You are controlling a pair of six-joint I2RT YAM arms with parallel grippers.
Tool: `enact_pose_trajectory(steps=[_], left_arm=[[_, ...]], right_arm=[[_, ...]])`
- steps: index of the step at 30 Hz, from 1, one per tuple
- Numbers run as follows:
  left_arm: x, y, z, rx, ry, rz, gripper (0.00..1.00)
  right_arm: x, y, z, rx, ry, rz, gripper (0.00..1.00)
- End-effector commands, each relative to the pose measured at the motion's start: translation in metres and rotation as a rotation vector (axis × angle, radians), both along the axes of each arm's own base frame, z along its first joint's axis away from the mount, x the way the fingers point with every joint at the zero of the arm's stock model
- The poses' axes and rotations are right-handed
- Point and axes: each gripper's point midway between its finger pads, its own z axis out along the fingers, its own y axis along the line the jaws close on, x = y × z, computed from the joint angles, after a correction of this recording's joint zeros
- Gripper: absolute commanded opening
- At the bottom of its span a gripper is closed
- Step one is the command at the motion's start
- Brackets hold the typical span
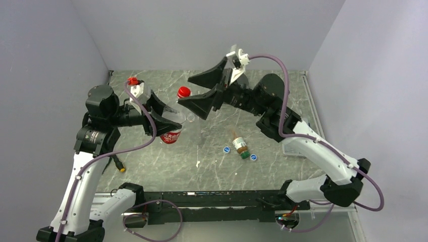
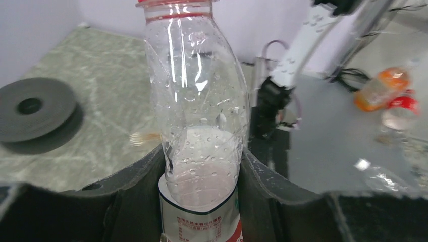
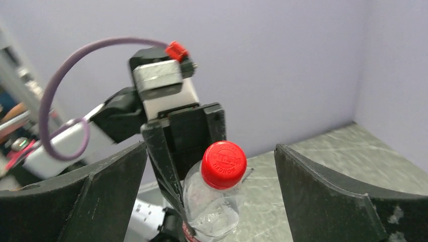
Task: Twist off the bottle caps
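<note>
A clear bottle with a red label (image 1: pixel 171 133) stands tilted, and my left gripper (image 1: pixel 169 117) is shut on its body. In the left wrist view the bottle (image 2: pixel 202 101) sits pinched between the two black fingers (image 2: pixel 136 191), with the gripper (image 2: pixel 202 201) at label height. Its red cap (image 1: pixel 184 92) is screwed on. My right gripper (image 1: pixel 193 92) is open, a finger on either side of the cap (image 3: pixel 223 164) without touching it; the gripper (image 3: pixel 211 156) faces it from the right. An amber-brown bottle (image 1: pixel 241 146) lies on the table, its green cap on.
Two loose blue caps (image 1: pixel 226 149) (image 1: pixel 253 157) lie beside the amber bottle. A clear, open bottle stands on the table by the right gripper. Grey walls close three sides. The left wrist view shows a black disc (image 2: pixel 30 108) and more bottles (image 2: pixel 378 88) beyond the right arm's base.
</note>
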Motion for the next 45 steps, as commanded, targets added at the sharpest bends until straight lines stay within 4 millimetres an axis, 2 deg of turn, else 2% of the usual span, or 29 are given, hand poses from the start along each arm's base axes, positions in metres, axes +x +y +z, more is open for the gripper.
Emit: enact_pose_trajectory(steps=[1,5,10,15,25,32,40,43,45], left_arm=[[0.036,0.017,-0.024,0.112,-0.161,0.226,0.03],[0.058,0.031,-0.041,0.165,-0.243,0.356,0.00],[0.072,0.040,-0.043,0.204,-0.276,0.437,0.00],[0.075,0.044,-0.042,0.203,-0.289,0.469,0.00],[0.074,0.042,-0.041,0.183,-0.291,0.465,0.00],[0.073,0.042,-0.040,0.180,-0.295,0.464,0.00],[0.072,0.042,-0.039,0.176,-0.297,0.462,0.00],[0.071,0.042,-0.039,0.175,-0.297,0.463,0.00],[0.071,0.042,-0.037,0.172,-0.299,0.464,0.00]], right_arm=[[0.035,-0.019,0.000,0.053,0.119,-0.349,1.00],[0.054,0.003,-0.027,-0.087,0.211,-0.493,1.00],[0.063,0.018,-0.026,-0.103,0.265,-0.541,1.00],[0.070,0.025,-0.030,-0.092,0.308,-0.558,0.96],[0.071,0.029,-0.029,-0.004,0.396,-0.489,0.68],[0.080,0.038,-0.032,-0.007,0.448,-0.459,0.63],[0.083,0.049,-0.031,-0.015,0.453,-0.440,0.51],[0.082,0.051,-0.031,-0.015,0.454,-0.433,0.42],[0.082,0.051,-0.030,-0.013,0.452,-0.433,0.31]])
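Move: The red cap, on the bottle the left hand still grips, sits just past the right hand's wide-open fingers: about 3 cm to its left, 2 cm ahead and 1 cm lower. From the left hand it is about 5 cm ahead, 4 cm to the right and 9 cm above. Far below the right hand, an open clear bottle stands on the table roughly 14 cm ahead and 6 cm left; the green-capped bottle lies about 9 cm ahead, 16 cm right. Forward, down and to the left, the right hand swings quickly, turning some 30 degrees clockwise, then creeps on forward and left as its open fingers close down around the red cap's sides. The left hand keeps its grip on the bottle, carries it about 7 cm forward with some drop and a drift left, turning counter-clockwise, then holds it still. ##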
